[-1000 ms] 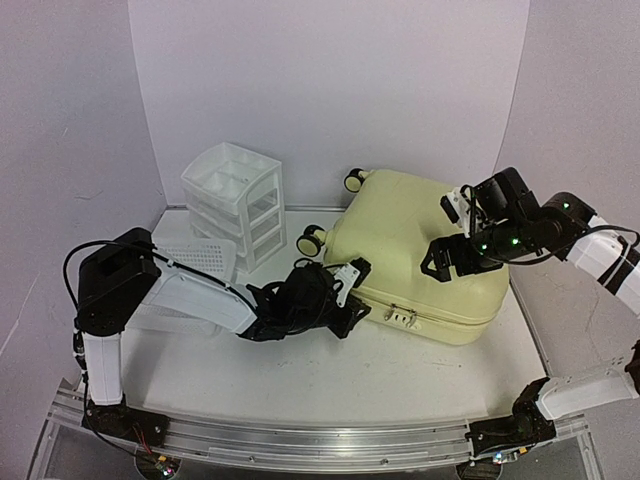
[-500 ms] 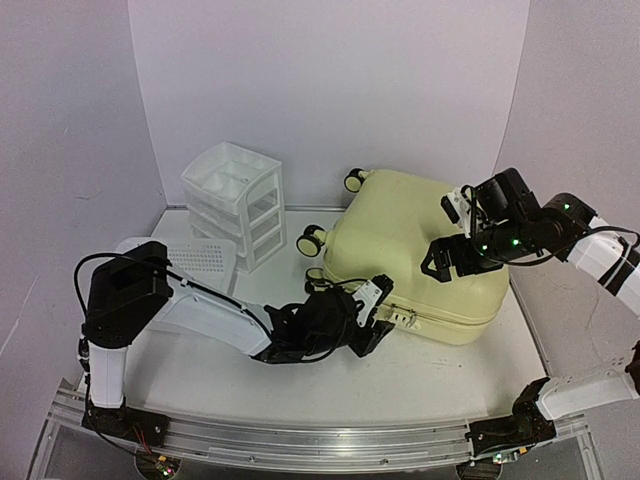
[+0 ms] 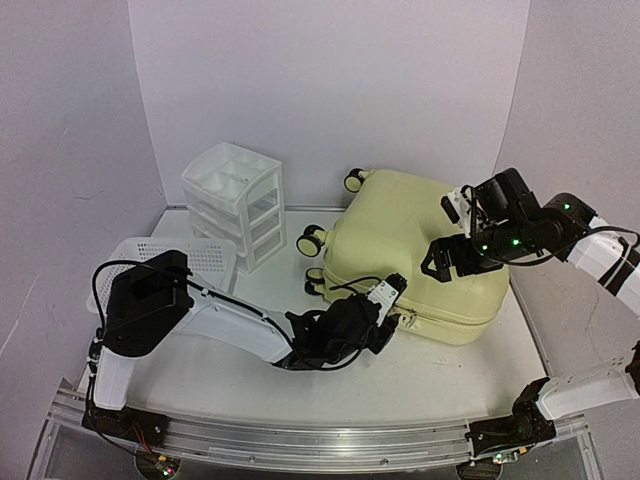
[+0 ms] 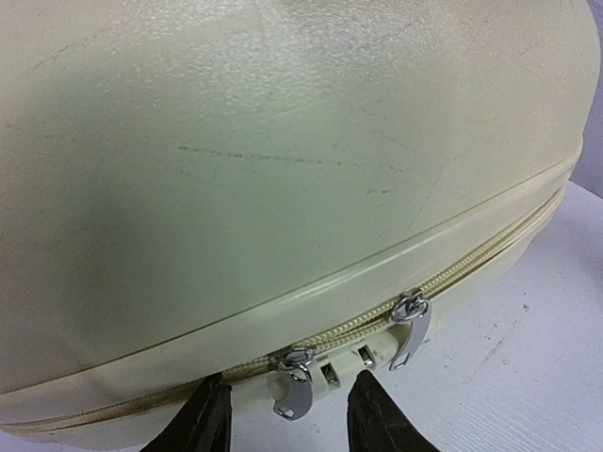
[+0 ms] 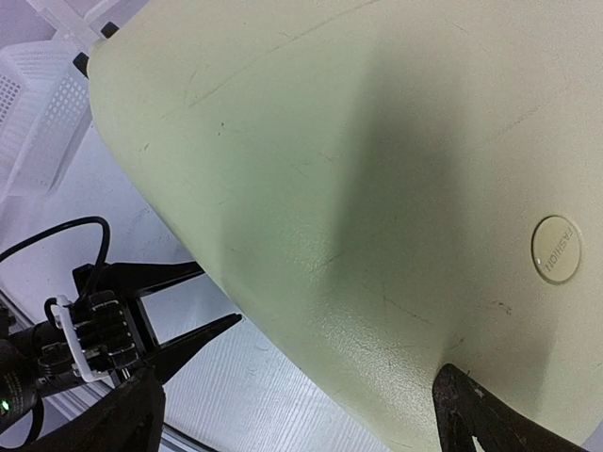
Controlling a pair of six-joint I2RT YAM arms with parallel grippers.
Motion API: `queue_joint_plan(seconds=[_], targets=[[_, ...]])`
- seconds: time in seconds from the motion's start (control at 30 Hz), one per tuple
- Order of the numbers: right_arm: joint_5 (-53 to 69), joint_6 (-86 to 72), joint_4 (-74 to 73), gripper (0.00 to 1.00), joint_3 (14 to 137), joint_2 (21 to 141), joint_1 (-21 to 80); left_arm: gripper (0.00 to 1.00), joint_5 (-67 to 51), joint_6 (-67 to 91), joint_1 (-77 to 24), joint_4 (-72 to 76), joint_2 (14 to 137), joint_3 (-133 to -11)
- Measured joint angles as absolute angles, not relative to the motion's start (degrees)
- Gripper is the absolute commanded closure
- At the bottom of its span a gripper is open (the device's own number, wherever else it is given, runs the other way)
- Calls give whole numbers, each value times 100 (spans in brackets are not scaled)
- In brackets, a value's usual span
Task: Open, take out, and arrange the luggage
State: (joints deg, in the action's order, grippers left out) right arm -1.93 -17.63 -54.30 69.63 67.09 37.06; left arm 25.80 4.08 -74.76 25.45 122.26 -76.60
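Observation:
The luggage (image 3: 415, 245), a pale yellow hard-shell suitcase, lies flat and zipped shut, with its wheels (image 3: 313, 240) toward the left. On its near side hang two silver zipper pulls, the left pull (image 4: 295, 395) and the right pull (image 4: 411, 330), beside a small lock. My left gripper (image 4: 287, 426) is open at that seam. Its black fingers (image 4: 200, 426) stand on either side of the left pull without pinching it. My right gripper (image 5: 297, 419) is spread wide open over the top shell (image 5: 377, 188), near the right front corner.
A white drawer unit (image 3: 238, 198) stands at the back left. A white mesh basket (image 3: 190, 262) lies in front of it, beside the left arm. Purple walls close off the back and both sides. My left gripper (image 5: 141, 330) shows below the shell's edge in the right wrist view.
My left arm has slid slightly right along the luggage's near side, near the zipper pulls, and its jaws have widened. The right arm has stayed put.

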Motion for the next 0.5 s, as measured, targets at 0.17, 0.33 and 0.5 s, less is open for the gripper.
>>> queue_joint_plan(seconds=[0.17,0.33,0.5], targets=[[-191,-1763,-5430,2,6963,6709,3706,63,2906,338,-7559,2252,12457,-8053],[-187,-1765,-5430,2,6963,6709,3706,75,3374,292,-7655,1979,12606,-8331],[-172,-1767,-5426,2,6963,6709,3706,87,3649,263,-7682,1793,12693,-8503]])
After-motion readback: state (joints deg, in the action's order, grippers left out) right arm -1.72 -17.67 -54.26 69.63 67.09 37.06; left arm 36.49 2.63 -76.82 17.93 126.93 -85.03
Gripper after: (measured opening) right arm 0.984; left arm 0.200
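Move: The left zipper pull on the luggage's seam lies just in front of the left hand's part-open fingers, about 2 cm ahead, 1 cm to the right and 1 cm lower. The right zipper pull is about 6 cm to the hand's right, level fore-and-aft and in height. The luggage's middle is some 14 cm ahead and 4 cm right, about 2 cm higher. From the right hand, the left pull lies about 9 cm back, 7 cm left and 12 cm down. The left hand eases about 1 cm forward-right, turning some 10 degrees counter-clockwise, fingers closing around the left zipper pull. ##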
